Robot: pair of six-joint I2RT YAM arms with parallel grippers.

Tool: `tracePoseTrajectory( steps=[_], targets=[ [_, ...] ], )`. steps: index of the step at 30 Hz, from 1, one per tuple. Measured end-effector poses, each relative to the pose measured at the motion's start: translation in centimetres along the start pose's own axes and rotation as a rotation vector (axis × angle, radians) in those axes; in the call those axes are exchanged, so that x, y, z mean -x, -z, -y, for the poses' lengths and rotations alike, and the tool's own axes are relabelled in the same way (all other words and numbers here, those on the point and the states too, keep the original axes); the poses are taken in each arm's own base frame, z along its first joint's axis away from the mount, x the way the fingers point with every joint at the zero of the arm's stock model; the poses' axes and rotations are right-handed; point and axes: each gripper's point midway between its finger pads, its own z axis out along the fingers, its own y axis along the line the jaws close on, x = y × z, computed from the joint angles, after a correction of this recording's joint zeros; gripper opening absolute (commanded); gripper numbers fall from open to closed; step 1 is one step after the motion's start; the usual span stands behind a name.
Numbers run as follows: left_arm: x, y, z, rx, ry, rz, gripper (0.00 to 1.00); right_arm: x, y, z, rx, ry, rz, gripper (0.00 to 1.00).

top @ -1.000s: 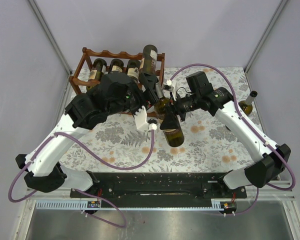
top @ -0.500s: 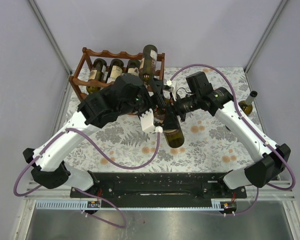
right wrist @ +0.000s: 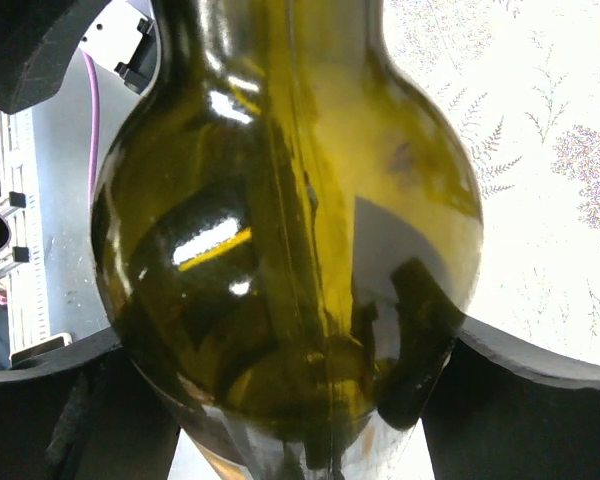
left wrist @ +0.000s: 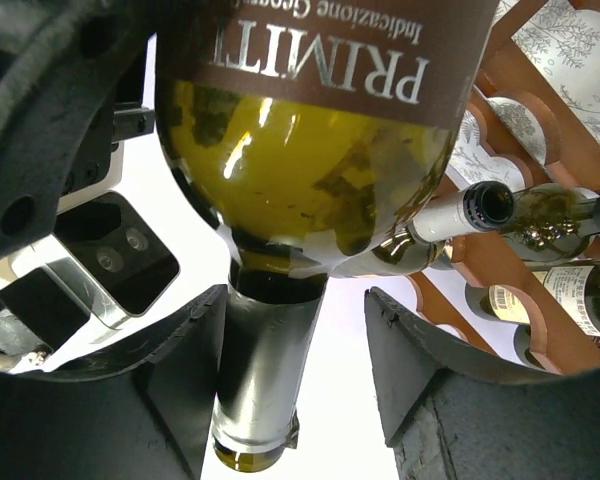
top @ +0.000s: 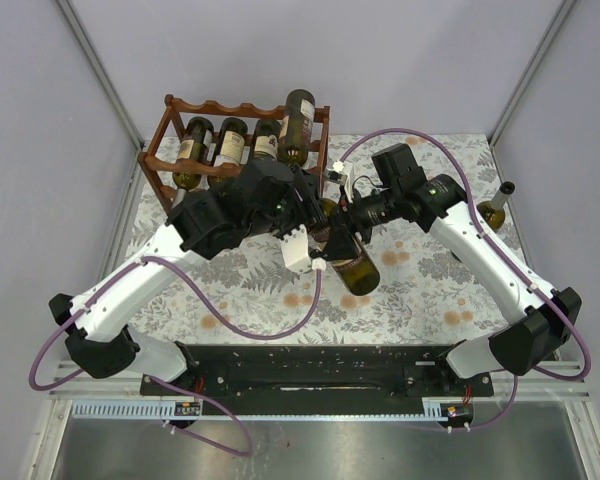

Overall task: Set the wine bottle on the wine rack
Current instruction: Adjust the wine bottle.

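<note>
The wine bottle (top: 355, 268), dark green glass with a brown label, hangs above the table's middle. My right gripper (top: 348, 226) is shut on its wide body (right wrist: 290, 230), which fills the space between the fingers of that gripper (right wrist: 295, 350). My left gripper (top: 317, 210) stands open around the neck (left wrist: 265, 370). The neck lies against one finger (left wrist: 195, 350), with a clear gap to the other finger (left wrist: 410, 360). The reddish-brown wine rack (top: 220, 105) stands at the back left, just beyond the held bottle. Its scalloped rails (left wrist: 550, 130) show in the left wrist view.
Several bottles lie in the rack (top: 230, 145); another (top: 298, 125) rests on its right end. An open-necked bottle (left wrist: 540, 210) points toward the left wrist camera. One more bottle (top: 494, 208) stands at the table's right edge. Grey walls enclose the floral tablecloth (top: 420, 290).
My left arm has swung right, bringing its gripper around the bottle's neck, and its jaws have narrowed. The right gripper kept its hold; the bottle's base shifted slightly right.
</note>
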Motion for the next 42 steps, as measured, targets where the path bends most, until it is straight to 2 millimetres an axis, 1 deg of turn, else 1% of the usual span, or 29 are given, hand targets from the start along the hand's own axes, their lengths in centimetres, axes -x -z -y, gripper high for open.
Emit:
tracePoseTrajectory(
  steps=[8, 10, 15, 17, 20, 21, 23, 24, 26, 27, 36, 42],
  targets=[
    [0.9, 0.0, 0.3, -0.015, -0.002, 0.019, 0.59, 0.0, 0.0, 0.0, 0.002, -0.001, 0.0, 0.0],
    [1.1, -0.1, 0.4, -0.02, 0.0, 0.024, 0.56, 0.0, 0.0, 0.0, 0.002, -0.002, 0.0, 0.0],
    [1.5, -0.4, 1.0, -0.04, 0.003, 0.033, 0.43, 0.0, 0.0, -0.1, 0.003, -0.006, 0.0, 0.0],
    [1.5, -0.5, 1.1, -0.044, 0.002, 0.034, 0.41, 0.0, 0.0, -0.1, 0.004, -0.007, -0.001, 0.0],
    [1.6, -0.6, 1.3, -0.052, 0.001, 0.035, 0.4, -0.1, 0.0, -0.2, 0.007, -0.01, -0.003, 0.0],
    [1.7, -0.6, 1.3, -0.053, 0.0, 0.035, 0.37, -0.1, 0.0, -0.2, 0.007, -0.012, -0.004, 0.0],
    [1.7, -0.6, 1.3, -0.055, -0.002, 0.032, 0.27, -0.2, 0.0, -0.2, 0.008, -0.014, -0.006, 0.0],
    [1.7, -0.6, 1.3, -0.054, -0.003, 0.032, 0.17, -0.2, 0.0, -0.2, 0.009, -0.016, -0.008, 0.0],
    [1.7, -0.7, 1.4, -0.057, -0.006, 0.028, 0.02, -0.3, 0.0, -0.3, 0.01, -0.018, -0.009, 0.0],
    [1.6, -0.7, 1.4, -0.058, -0.008, 0.025, 0.0, -0.3, 0.0, -0.3, 0.01, -0.02, -0.011, 0.0],
    [1.9, -1.2, 1.7, -0.063, -0.011, 0.009, 0.0, -0.7, 0.1, -0.2, 0.001, -0.036, -0.026, 0.0],
    [2.3, -1.2, 2.2, -0.072, 0.034, 0.002, 0.0, -1.3, 0.1, -0.3, 0.009, -0.053, -0.048, 0.0]
  ],
)
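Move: Between the left fingers' open tips, about 1 cm back and 2 cm lower, runs the neck of the wine bottle; the right hand already holds its body, with the neck some 9 cm ahead of that hand, 5 cm to its left and a little higher. From the left hand, the rack's nearest bottle lies about 14 cm ahead, 4 cm left and 9 cm below, and the next rack bottle roughly 14 cm ahead, 11 cm left and lower still. Sinking about 2 cm and easing back 1 cm, the left hand closes its fingers from half open and pinches the bottle's neck just beyond the shoulder, then keeps that hold for another 1 cm down. The right hand keeps its grip round the body and, late on, gives about 1 cm back and nearly as much down, tipping only slightly. ##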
